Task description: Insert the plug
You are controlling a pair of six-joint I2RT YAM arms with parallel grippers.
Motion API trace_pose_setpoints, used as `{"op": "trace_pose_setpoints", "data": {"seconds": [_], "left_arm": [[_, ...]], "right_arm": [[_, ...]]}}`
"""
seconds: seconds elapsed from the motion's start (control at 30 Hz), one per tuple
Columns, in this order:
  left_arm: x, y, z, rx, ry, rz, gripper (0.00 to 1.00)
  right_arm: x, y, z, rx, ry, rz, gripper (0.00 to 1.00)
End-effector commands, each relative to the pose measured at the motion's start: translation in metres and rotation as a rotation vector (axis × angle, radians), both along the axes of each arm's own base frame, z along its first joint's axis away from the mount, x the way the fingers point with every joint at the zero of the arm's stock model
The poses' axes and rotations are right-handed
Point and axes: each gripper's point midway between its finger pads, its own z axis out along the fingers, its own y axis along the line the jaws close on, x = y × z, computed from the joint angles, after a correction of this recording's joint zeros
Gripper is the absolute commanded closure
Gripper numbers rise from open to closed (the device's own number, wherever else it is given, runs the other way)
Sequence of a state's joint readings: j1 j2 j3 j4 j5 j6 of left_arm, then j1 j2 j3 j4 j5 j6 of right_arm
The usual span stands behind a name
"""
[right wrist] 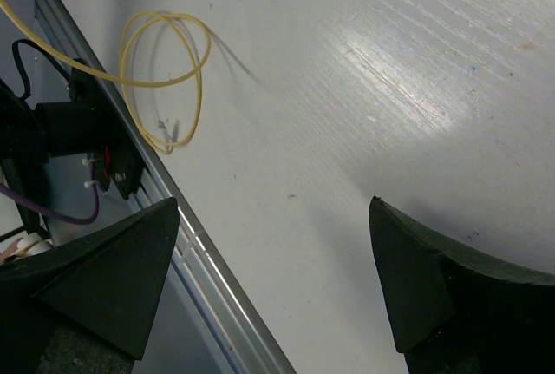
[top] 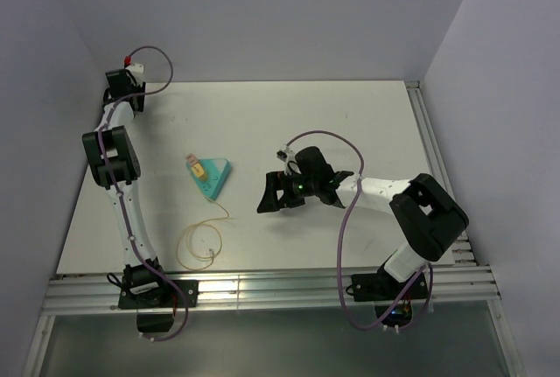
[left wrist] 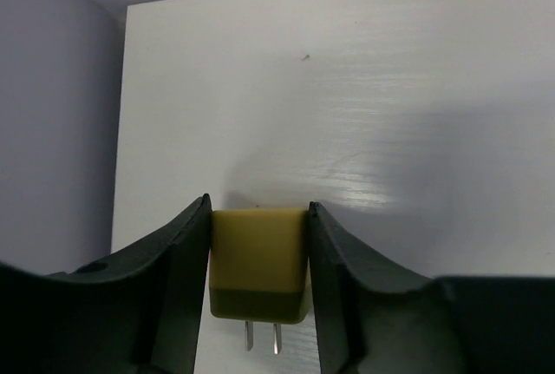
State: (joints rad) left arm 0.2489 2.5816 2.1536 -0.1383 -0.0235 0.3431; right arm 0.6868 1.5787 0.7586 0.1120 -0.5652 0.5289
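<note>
A small yellow connector sits on top of the teal wedge block point(top: 213, 178) left of the table's middle. The teal block's thin pale-yellow cable point(top: 199, 244) runs toward me into a loop, which also shows in the right wrist view point(right wrist: 165, 62). My left gripper point(left wrist: 259, 206) is at the far left corner point(top: 121, 90), shut on the plug, a yellow block with two metal prongs point(left wrist: 258, 261), and held above the table. My right gripper point(top: 267, 193) is open and empty point(right wrist: 273, 202), hovering right of the teal block.
Aluminium rails point(top: 262, 288) line the near edge of the white table, and more rails point(top: 433, 145) run along its right side. Grey walls close in the back and both sides. The left arm's base point(right wrist: 82, 131) stands by the near rail.
</note>
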Motion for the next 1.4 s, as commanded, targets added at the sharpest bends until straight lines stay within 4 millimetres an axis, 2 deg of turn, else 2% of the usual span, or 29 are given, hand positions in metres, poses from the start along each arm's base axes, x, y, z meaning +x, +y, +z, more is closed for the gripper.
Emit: {"op": "trace_pose_setpoints", "data": {"seconds": [0.0,0.03,0.1,0.13,0.23,0.4,0.5,0.53,0.57,0.6,0.63,0.7,0.73,0.87,0.9,0.97,1.0,1.07,1.17,1.2,1.23,1.3,1.33,1.37], "left_arm": [[-0.008,-0.006,-0.023,-0.009,0.077,-0.028,0.67],[-0.008,-0.007,-0.023,-0.009,0.078,-0.029,0.77],[-0.008,-0.005,-0.022,-0.008,0.074,-0.017,0.84],[-0.008,-0.002,-0.018,-0.002,0.063,0.004,1.00],[-0.014,0.004,-0.015,0.006,0.031,0.070,1.00],[-0.016,0.010,0.015,-0.026,-0.074,0.144,1.00],[-0.010,0.004,0.059,-0.100,-0.188,0.164,1.00],[-0.012,0.000,0.083,-0.126,-0.230,0.157,1.00],[-0.010,-0.009,0.095,-0.189,-0.267,0.137,1.00],[-0.012,-0.010,0.109,-0.217,-0.300,0.143,1.00],[-0.016,-0.014,0.133,-0.237,-0.347,0.145,1.00],[-0.019,-0.024,0.154,-0.350,-0.403,0.163,1.00],[-0.025,-0.029,0.174,-0.376,-0.441,0.161,1.00],[-0.042,-0.057,0.215,-0.553,-0.529,0.167,1.00],[-0.049,-0.070,0.230,-0.598,-0.543,0.133,1.00],[-0.057,-0.089,0.247,-0.726,-0.570,0.123,1.00],[-0.061,-0.107,0.256,-0.794,-0.563,0.056,1.00],[-0.079,-0.127,0.282,-0.915,-0.597,0.013,1.00],[-0.113,-0.161,0.319,-1.075,-0.632,-0.066,1.00],[-0.131,-0.174,0.340,-1.108,-0.685,-0.129,1.00],[-0.143,-0.186,0.352,-1.152,-0.691,-0.183,1.00],[-0.169,-0.217,0.385,-1.267,-0.743,-0.304,1.00],[-0.189,-0.231,0.398,-1.296,-0.760,-0.358,1.00],[-0.202,-0.255,0.407,-1.342,-0.741,-0.418,1.00]], "right_arm": [[0.003,-0.001,0.008,0.009,-0.037,-0.002,0.03],[0.003,-0.001,0.008,0.009,-0.038,-0.001,0.03],[0.003,-0.001,0.010,0.013,-0.036,-0.006,0.03],[0.003,-0.002,0.010,0.011,-0.036,-0.009,0.04],[0.003,-0.005,0.012,0.001,-0.043,-0.026,0.03],[0.009,-0.016,0.013,-0.058,-0.050,-0.095,0.00],[0.015,-0.027,0.013,-0.088,-0.068,-0.177,0.00],[0.019,-0.031,0.012,-0.104,-0.076,-0.221,0.00],[0.020,-0.033,0.013,-0.102,-0.075,-0.240,0.00],[0.020,-0.034,0.021,-0.085,-0.084,-0.257,0.00],[0.019,-0.035,0.022,-0.073,-0.067,-0.278,0.00],[0.017,-0.034,0.030,-0.029,-0.052,-0.307,0.00],[0.012,-0.035,0.031,-0.003,-0.014,-0.322,0.00],[0.002,-0.029,0.048,0.113,0.040,-0.286,0.00],[-0.002,-0.030,0.047,0.124,0.051,-0.287,0.00],[-0.005,-0.027,0.065,0.197,0.040,-0.284,0.00],[-0.008,-0.029,0.065,0.210,0.049,-0.293,0.01],[-0.010,-0.029,0.079,0.253,0.049,-0.309,0.04],[-0.014,-0.030,0.093,0.278,0.054,-0.327,0.05],[-0.016,-0.029,0.098,0.287,0.047,-0.325,0.05],[-0.019,-0.029,0.103,0.299,0.048,-0.327,0.06],[-0.027,-0.027,0.114,0.332,0.036,-0.308,0.07],[-0.030,-0.026,0.116,0.340,0.052,-0.302,0.07],[-0.032,-0.026,0.116,0.338,0.061,-0.298,0.08]]}}
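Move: The teal socket block that the held yellow plug is for lies about 32 cm back and 32 cm right of the left hand, at roughly its height. On that block, the pink plug sits some 25 cm back and 25 cm right of the hand, and the corded plug about 28 cm back and 28 cm right. From the right hand, the socket block is about 12 cm ahead, 21 cm left and 5 cm lower. Keep the yellow plug pinched in the left gripper and, after a slight initial shift, sweep it up some 30 cm while drawing it back and right, out of the far-left corner towards the socket block. Roll the left side strongly down and raise the fingertips to about level. Lift the open right gripper about 10 cm, edging right and turning clockwise. ##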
